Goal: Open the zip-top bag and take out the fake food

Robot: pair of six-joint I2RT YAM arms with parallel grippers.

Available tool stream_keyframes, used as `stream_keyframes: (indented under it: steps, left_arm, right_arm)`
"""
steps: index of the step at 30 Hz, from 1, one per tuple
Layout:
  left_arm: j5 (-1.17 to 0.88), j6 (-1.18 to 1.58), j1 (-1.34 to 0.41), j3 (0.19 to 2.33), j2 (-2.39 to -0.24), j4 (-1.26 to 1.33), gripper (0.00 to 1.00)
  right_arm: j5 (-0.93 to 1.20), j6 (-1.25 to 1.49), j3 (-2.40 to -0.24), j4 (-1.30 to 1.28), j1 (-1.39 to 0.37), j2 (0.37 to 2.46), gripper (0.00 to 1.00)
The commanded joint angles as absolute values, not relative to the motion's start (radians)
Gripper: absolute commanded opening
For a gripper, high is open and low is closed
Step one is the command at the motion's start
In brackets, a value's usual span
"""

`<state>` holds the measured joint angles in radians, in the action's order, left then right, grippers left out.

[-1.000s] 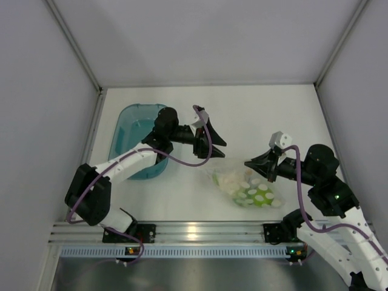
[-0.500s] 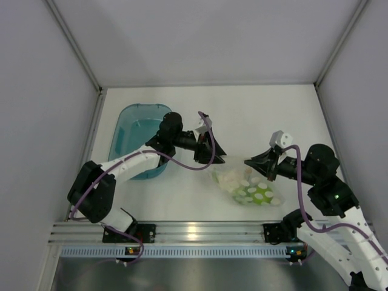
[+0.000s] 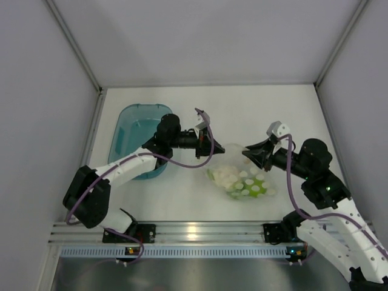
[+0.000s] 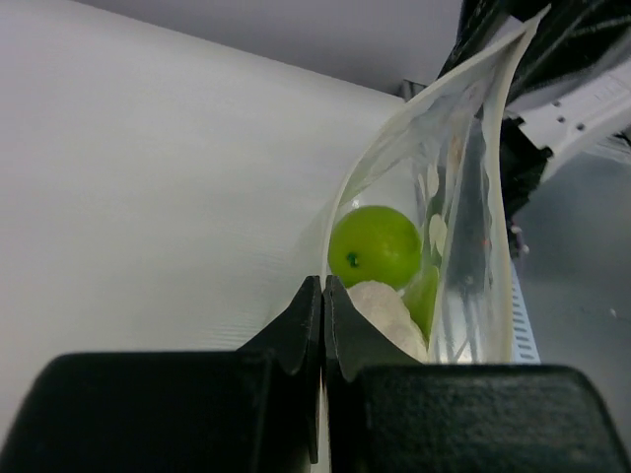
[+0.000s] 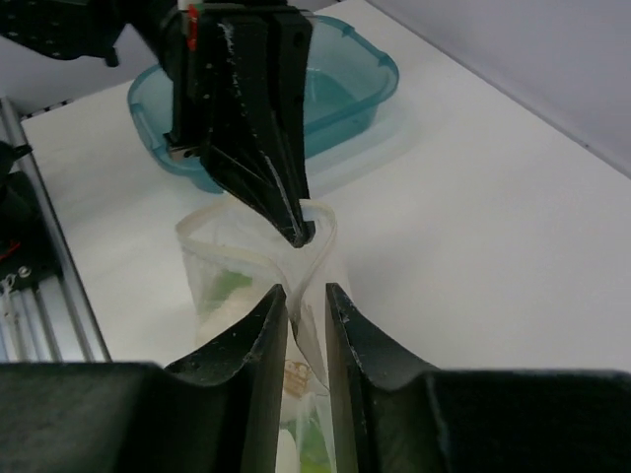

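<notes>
The zip-top bag (image 3: 241,180) lies between the arms, its mouth lifted towards the back. My left gripper (image 3: 211,147) is shut on one lip of the mouth; its jaws (image 4: 322,286) meet tightly on the bag's rim (image 4: 473,197). The right wrist view shows that black gripper (image 5: 296,232) pinching the rim (image 5: 227,258). My right gripper (image 5: 306,296) stands slightly open, the other lip loose between its fingers. Inside the bag is the fake food: a lime-green ball (image 4: 375,246) and a white leafy lump (image 4: 389,310), with more green (image 3: 257,188) lower down.
A teal plastic tub (image 3: 130,130) stands at the back left, under the left arm; its rim (image 5: 345,89) shows behind the left gripper. An aluminium rail (image 3: 194,233) runs along the near edge. Grey walls close in the sides and back.
My left gripper closed on the bag's rim. My right gripper's jaws parted a little and that arm shifted back. The bag's mouth rose and the bag slid slightly left.
</notes>
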<state>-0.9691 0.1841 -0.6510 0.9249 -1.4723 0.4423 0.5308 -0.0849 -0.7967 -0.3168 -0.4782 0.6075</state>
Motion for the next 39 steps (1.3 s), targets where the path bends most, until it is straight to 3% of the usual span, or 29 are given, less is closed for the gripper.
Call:
stream_keyframes:
  steps: [1, 14, 18, 23, 25, 29, 35, 39]
  left_arm:
    - [-0.687, 0.237, -0.657, 0.928, -1.387, 0.425, 0.0]
    - [-0.338, 0.587, -0.681, 0.974, -1.382, 0.405, 0.0]
    - [-0.145, 0.638, -0.707, 0.959, -1.365, 0.405, 0.0]
    - [0.127, 0.681, -0.764, 0.943, -1.336, 0.405, 0.0]
    - [0.211, 0.701, -0.794, 0.942, -1.322, 0.406, 0.0]
    - [0.407, 0.715, -0.841, 0.969, -1.321, 0.403, 0.0]
    - [0.482, 0.733, -0.877, 1.02, -1.344, 0.403, 0.0]
    - [0.554, 0.77, -0.899, 1.008, -1.356, 0.405, 0.0]
  right_arm:
    - [0.387, -0.042, -0.837, -0.199, -0.491, 0.681, 0.24]
    - [0.057, 0.491, -0.942, -0.173, -0.489, 0.882, 0.43]
    - [-0.023, 0.624, -0.93, -0.19, -0.491, 0.861, 0.63]
    - [-0.113, 0.608, -0.966, -0.258, -0.502, 0.825, 0.77]
    - [-0.127, 0.594, -0.982, -0.294, -0.512, 0.828, 0.99]
    - [-0.047, 0.61, -0.934, -0.229, -0.531, 0.816, 1.0]
    - [0.19, 0.71, -0.795, 0.101, -0.529, 0.813, 0.99]
    - [0.145, 0.735, -0.764, 0.088, -0.526, 0.842, 0.97]
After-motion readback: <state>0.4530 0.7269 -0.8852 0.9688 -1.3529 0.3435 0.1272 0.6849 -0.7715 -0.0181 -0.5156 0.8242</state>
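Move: The left fingers are still shut on one side of the bag's rim, and the right fingers, already slightly parted, are at the opposite side. From the right hand, the cauliflower in the bag hangs about 4 cm left, 3 cm back and 17 cm below; the green fruit is some 6 cm right, 5 cm back and 21 cm below. From the left hand, the cauliflower is about 2 cm right, 5 cm back and 13 cm below. The right fingers let go of the rim and spread wide while that hand runs forward about 9 cm, drifts right, then comes back left to face the bag's mouth, tipping down and rolling its left side up some 30 degrees. The left keeps its pinch and swings the bag forward about 10 cm, then up and left, turning counter-clockwise. ##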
